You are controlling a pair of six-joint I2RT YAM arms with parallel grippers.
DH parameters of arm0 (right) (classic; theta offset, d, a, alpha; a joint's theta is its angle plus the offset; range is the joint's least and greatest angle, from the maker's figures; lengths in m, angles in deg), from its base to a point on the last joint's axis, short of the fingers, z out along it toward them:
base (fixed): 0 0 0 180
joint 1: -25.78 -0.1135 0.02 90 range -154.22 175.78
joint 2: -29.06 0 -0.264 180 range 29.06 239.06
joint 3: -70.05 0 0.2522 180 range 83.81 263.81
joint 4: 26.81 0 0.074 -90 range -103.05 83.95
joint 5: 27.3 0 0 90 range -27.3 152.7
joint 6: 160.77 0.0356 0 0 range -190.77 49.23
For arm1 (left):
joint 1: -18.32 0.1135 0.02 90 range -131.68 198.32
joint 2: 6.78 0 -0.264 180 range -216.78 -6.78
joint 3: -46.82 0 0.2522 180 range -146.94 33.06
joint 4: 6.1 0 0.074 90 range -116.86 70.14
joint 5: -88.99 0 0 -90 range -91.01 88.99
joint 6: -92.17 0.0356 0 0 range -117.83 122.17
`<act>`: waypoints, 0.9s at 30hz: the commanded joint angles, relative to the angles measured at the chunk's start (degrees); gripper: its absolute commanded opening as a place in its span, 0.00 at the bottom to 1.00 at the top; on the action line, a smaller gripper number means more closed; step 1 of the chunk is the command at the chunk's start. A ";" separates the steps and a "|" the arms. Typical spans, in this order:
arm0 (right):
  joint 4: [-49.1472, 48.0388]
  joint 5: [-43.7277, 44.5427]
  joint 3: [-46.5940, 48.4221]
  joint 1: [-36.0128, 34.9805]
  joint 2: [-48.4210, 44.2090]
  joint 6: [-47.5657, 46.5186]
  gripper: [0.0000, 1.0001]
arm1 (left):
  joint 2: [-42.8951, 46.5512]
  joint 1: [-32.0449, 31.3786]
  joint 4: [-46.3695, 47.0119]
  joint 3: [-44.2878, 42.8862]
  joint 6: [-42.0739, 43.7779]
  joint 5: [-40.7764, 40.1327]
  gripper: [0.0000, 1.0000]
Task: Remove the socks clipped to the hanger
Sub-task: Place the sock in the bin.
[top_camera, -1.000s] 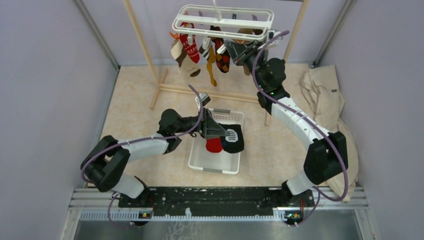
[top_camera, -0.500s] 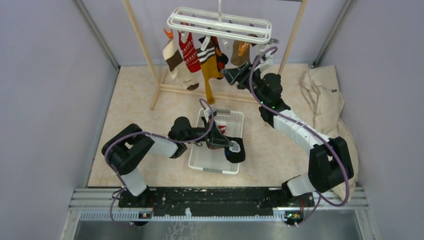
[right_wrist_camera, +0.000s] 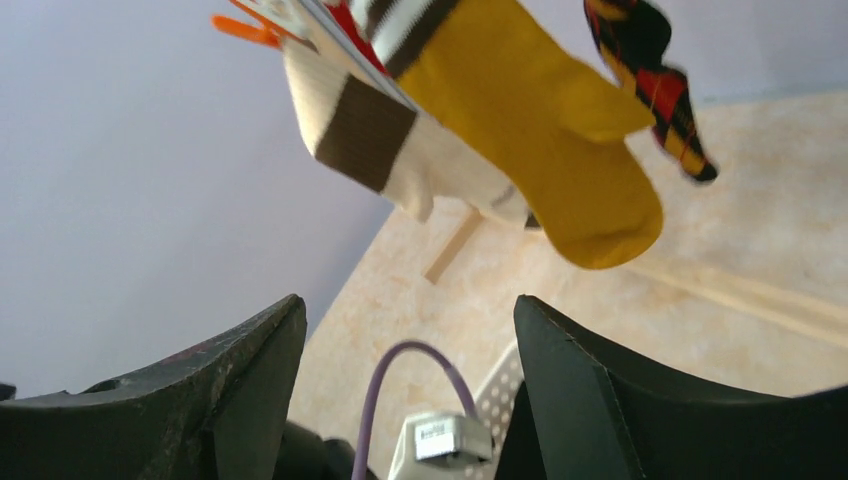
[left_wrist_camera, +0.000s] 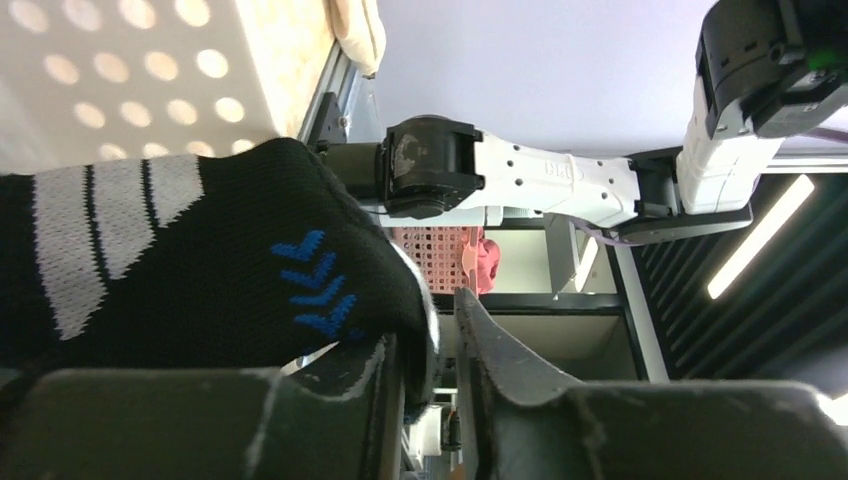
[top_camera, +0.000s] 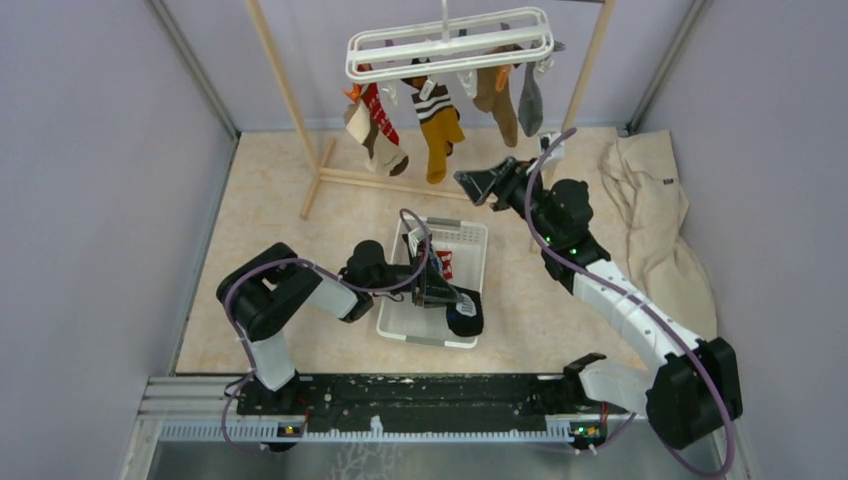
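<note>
The white hanger (top_camera: 448,45) hangs at the top with several socks clipped to it: a cream-and-brown one (top_camera: 368,135), a mustard one (top_camera: 441,135), a brown one (top_camera: 497,95) and a grey one (top_camera: 531,100). My right gripper (top_camera: 480,185) is open and empty below them. Its wrist view (right_wrist_camera: 408,305) looks up at the mustard sock (right_wrist_camera: 540,130), the cream-and-brown sock (right_wrist_camera: 370,140) and a blurred argyle sock (right_wrist_camera: 655,80). My left gripper (top_camera: 452,295) is low in the white basket (top_camera: 405,325). Its jaws stand slightly apart, and a black striped sock (left_wrist_camera: 200,260) lies against one finger.
A wooden rack (top_camera: 300,110) carries the hanger. A large beige cloth (top_camera: 650,200) lies on the floor at the right. The basket also holds a red piece (top_camera: 446,265). Purple walls close in on the left, right and back.
My right gripper opened and dropped down and away from the hanger, which swung. My left gripper sank further into the basket with the black sock and its jaws parted a little.
</note>
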State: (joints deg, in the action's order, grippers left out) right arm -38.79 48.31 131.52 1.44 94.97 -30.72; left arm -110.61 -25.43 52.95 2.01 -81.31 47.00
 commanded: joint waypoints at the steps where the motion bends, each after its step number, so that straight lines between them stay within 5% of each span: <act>1: 3.71 -0.46 -3.91 -0.10 -7.01 -1.22 0.77 | -0.17 -0.22 -5.78 0.56 7.85 -0.39 0.32; 6: 9.33 -0.22 -8.14 -0.09 -13.88 -1.89 0.77 | 3.30 -0.02 -23.89 -1.06 20.39 -2.96 0.51; 10: 13.18 0.25 -9.50 -0.10 -17.00 -2.87 0.77 | 8.51 -0.10 -43.41 -5.05 32.55 -7.96 0.95; 11: 14.10 0.46 -9.35 -0.10 -17.26 -3.33 0.77 | 10.08 -0.15 -48.94 -6.35 35.40 -10.31 0.98; 19: 17.65 3.59 -5.31 -0.54 -14.47 -7.44 0.77 | 22.54 -0.17 -76.61 -16.15 47.81 -25.74 0.99; 27: 19.93 8.08 2.72 -3.94 -7.36 -11.97 0.77 | 27.51 -0.13 -86.63 -19.77 52.56 -38.03 0.99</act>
State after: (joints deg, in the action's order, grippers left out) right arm -17.78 53.23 128.32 -0.46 85.55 -39.09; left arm -84.62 -25.43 -24.75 -16.70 -33.20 17.80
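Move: The black sock is still pinched in the left fingers, already low over the near part of the bin. The bin's middle lies about 8 cm ahead, 4 cm to the left and 7 cm below them; the red sock already inside is some 10 cm ahead, 5 cm left and 10 cm down. From the empty right hand, the bin's middle is about 7 cm back, 7 cm to the left and 28 cm below. Bring the left gripper down about 6 cm into the bin while its fingers open wide to let go of the black sock, then lift it back up and draw it forward and left over the bin, tipping the fingers downward some 35 degrees. Keep the right gripper open and empty; take it back and down about 6 cm, then ease it slightly forward. ##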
